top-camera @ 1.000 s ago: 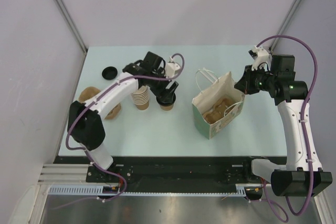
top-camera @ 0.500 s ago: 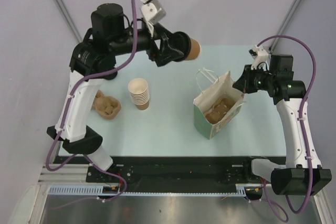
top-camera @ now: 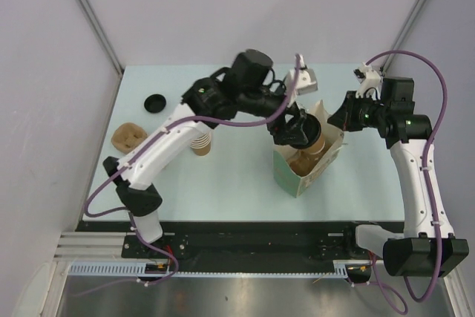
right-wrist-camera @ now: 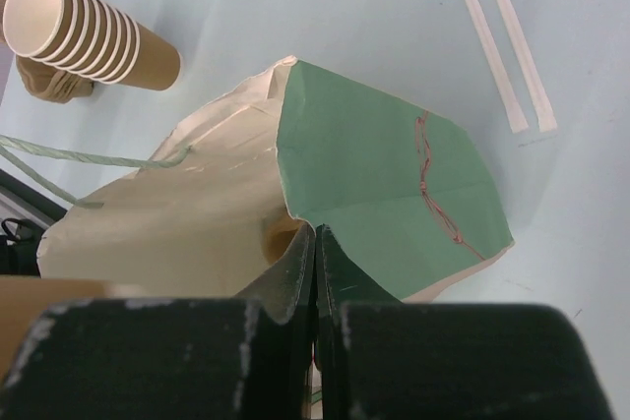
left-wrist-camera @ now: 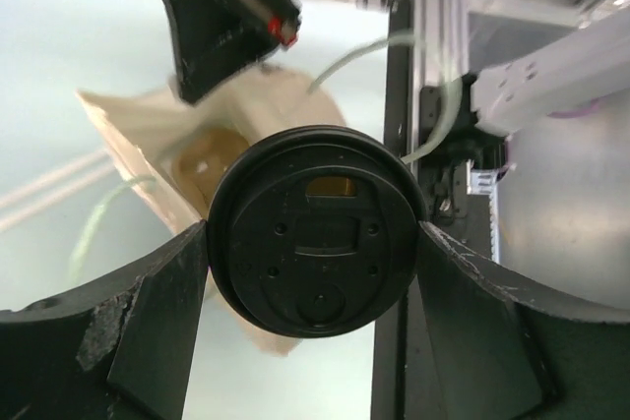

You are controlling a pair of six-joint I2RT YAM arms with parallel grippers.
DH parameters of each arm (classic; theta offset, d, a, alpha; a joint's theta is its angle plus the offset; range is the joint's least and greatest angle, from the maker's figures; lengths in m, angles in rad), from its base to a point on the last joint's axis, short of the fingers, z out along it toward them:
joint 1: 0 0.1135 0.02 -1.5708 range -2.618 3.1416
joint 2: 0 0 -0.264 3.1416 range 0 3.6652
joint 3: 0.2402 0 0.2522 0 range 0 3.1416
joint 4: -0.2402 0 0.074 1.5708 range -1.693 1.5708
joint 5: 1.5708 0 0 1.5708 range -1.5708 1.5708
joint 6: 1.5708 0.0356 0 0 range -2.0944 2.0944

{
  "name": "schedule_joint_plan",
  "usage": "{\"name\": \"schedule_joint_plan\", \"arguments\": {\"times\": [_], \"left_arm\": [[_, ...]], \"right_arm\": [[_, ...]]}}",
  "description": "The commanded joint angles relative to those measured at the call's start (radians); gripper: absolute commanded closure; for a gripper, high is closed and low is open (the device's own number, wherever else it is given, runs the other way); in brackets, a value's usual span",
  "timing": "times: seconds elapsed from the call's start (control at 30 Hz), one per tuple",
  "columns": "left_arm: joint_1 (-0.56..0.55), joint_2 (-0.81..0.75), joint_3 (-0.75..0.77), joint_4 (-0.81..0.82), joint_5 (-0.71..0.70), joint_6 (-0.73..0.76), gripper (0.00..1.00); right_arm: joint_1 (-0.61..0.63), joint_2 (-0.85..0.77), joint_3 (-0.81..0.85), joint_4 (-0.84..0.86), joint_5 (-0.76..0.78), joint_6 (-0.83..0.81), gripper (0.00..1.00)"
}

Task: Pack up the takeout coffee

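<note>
The takeout coffee point(left-wrist-camera: 315, 233), a brown paper cup point(top-camera: 318, 143) with a round black lid, is tilted over the open mouth of the paper bag point(top-camera: 293, 176). My left gripper point(top-camera: 304, 135) is shut on it, one finger point(left-wrist-camera: 148, 331) on each side of the lid. The bag stands upright, cream with green sides point(right-wrist-camera: 384, 174). My right gripper point(right-wrist-camera: 316, 233) is shut on the bag's far rim point(top-camera: 338, 120). A brown pulp carrier point(top-camera: 303, 161) lies inside the bag.
A stack of lidless brown cups point(top-camera: 199, 145) stands left of the bag, partly under my left arm. A loose black lid point(top-camera: 154, 102) and a brown pulp carrier point(top-camera: 128, 136) sit at the far left. Two white strips point(right-wrist-camera: 502, 36) lie beyond the bag.
My left arm lifted the lidded cup from beside the cup stack, swung it high, then brought it right and down to the bag's mouth. The right gripper kept its hold on the bag.
</note>
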Motion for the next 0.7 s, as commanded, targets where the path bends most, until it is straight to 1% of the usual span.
{"name": "schedule_joint_plan", "arguments": {"times": [0.0,0.1,0.37,0.67], "left_arm": [[-0.038,0.045,-0.063,0.076,-0.134,0.037,0.96],[-0.055,0.089,-0.065,0.076,-0.194,0.060,0.97],[-0.091,0.158,-0.152,0.110,-0.266,0.088,0.98],[-0.093,0.249,-0.226,0.194,-0.314,0.075,0.98]], "right_arm": [[0.000,-0.032,-0.018,0.013,-0.029,0.042,1.00],[0.000,-0.046,-0.031,0.006,-0.029,0.039,1.00],[0.002,-0.054,-0.048,0.011,-0.030,0.049,1.00],[0.000,-0.058,-0.068,-0.004,-0.029,0.034,1.00]]}}
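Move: The left hand already holds the lidded cup above the open bag. The bag's middle lies about 5 cm ahead of it, 6 cm to its right and some 24 cm below, with the brown cup carrier inside at roughly the same spot but about 31 cm down. The bag's rim corner is some 10 cm ahead and 12 cm right, 11 cm lower. From the right hand, shut on that corner, the bag's middle is about 6 cm back, 7 cm left and 13 cm down. Lowering the lidded cup through the mouth of the bag, the left hand sinks about 17 cm, fast at first and then slower, while easing some 5 cm to the right and a little forward. The fingers keep their hold at the lid and tip some 20 degrees more steeply downward. The right hand keeps its pinch on the rim corner, drawing it back about 1 cm. ##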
